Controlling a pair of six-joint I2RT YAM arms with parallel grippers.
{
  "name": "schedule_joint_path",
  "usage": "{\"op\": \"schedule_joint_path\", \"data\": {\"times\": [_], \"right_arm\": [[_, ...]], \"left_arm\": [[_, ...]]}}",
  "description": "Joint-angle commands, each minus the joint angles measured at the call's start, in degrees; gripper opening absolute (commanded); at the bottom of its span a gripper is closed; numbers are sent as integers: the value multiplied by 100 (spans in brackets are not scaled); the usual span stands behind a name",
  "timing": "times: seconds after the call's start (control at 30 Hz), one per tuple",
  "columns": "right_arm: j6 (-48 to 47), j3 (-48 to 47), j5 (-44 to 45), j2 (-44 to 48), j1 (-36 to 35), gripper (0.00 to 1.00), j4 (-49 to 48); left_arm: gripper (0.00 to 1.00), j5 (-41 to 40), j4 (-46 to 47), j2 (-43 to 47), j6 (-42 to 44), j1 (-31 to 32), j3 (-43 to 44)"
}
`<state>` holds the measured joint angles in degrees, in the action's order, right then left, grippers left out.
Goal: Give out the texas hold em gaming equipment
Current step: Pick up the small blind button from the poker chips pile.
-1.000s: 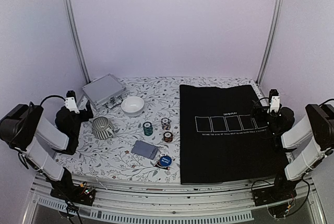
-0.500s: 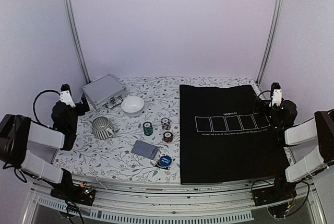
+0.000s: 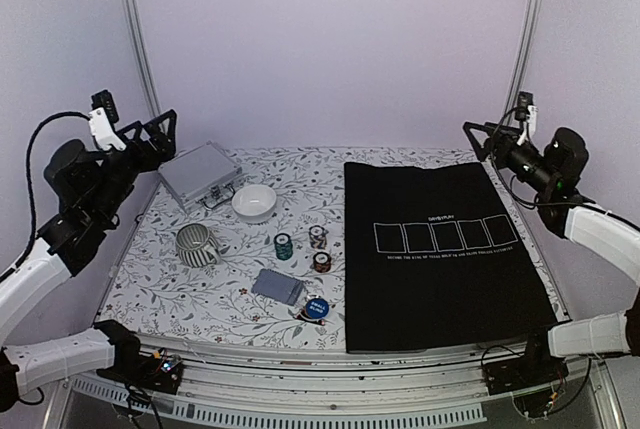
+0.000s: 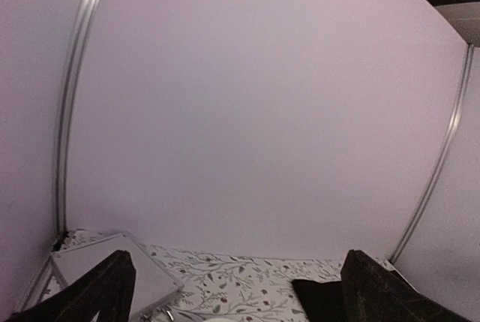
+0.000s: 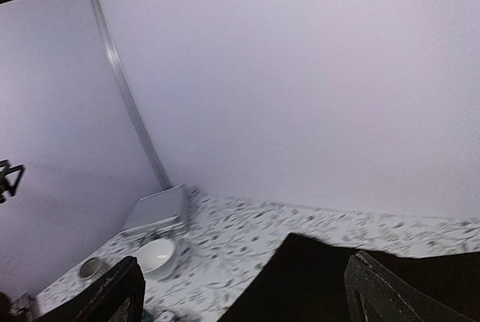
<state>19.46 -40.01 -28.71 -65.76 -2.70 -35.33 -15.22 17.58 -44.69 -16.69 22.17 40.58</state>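
Observation:
The poker chips stand in small stacks on the floral cloth: teal (image 3: 283, 245), white and red (image 3: 318, 237), red-brown (image 3: 321, 261). Grey-blue-backed cards (image 3: 278, 287) lie in front of them, with the blue round button (image 3: 317, 308) to their right. My left gripper (image 3: 150, 131) hangs open high over the table's left edge, holding nothing. My right gripper (image 3: 483, 137) is open and raised above the far right corner of the black mat (image 3: 440, 249). In both wrist views the left gripper (image 4: 236, 292) and the right gripper (image 5: 240, 292) show wide, bare jaws facing the back wall.
A silver case (image 3: 200, 175) lies at the back left, with a white bowl (image 3: 254, 202) and a striped mug (image 3: 197, 245) near it. The right wrist view shows the bowl (image 5: 156, 256) and the case (image 5: 159, 211). Metal posts (image 3: 140, 49) flank the back wall.
Both arms have lifted from a low folded pose beside the table to high above it, grippers pointing inward. Chips, cards and button have not moved.

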Motion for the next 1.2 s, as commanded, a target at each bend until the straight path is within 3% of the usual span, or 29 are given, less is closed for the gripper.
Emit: {"op": "schedule_joint_path", "data": {"times": [0.0, 0.1, 0.23, 0.47, 0.77, 1.17], "right_arm": [[-240, -1026, -405, -367, -1749, 94, 2707], [-989, -1835, 412, -939, -3159, 94, 4153], [-1012, -2555, 1260, -1751, -4356, 91, 5312], [-861, -3626, 2391, -3329, -5777, 81, 6673], [-874, -4792, 2109, -4816, -6313, 79, 7471], [-786, -5128, 2487, -5421, -6402, 72, 7837]], "left_arm": [[98, 41, -2484, -293, -634, 1048, 370], [98, -144, -3211, -631, -882, 1833, 516], [98, -684, -3913, -1143, -1259, 2756, 553], [98, -631, -4181, -1445, -1949, 2894, 223], [98, -780, -3978, -1475, -1862, 2890, 51], [98, -792, -3772, -1482, -1703, 2885, -64]]}}
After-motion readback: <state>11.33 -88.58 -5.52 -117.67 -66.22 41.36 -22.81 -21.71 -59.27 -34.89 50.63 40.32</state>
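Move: The small blind button lies about 20 cm back, 34 cm left and 31 cm below the right hand. The card deck sits some 8 cm left of the button and 5 cm farther out; the red chip stack is about 11 cm beyond the button and 1 cm right of it. From the left hand, the button is roughly 13 cm back, 27 cm right and 37 cm down. Right swings 35 cm left, 30 down and back, narrowing fingers tipping down over the button; left sinks rightward. ##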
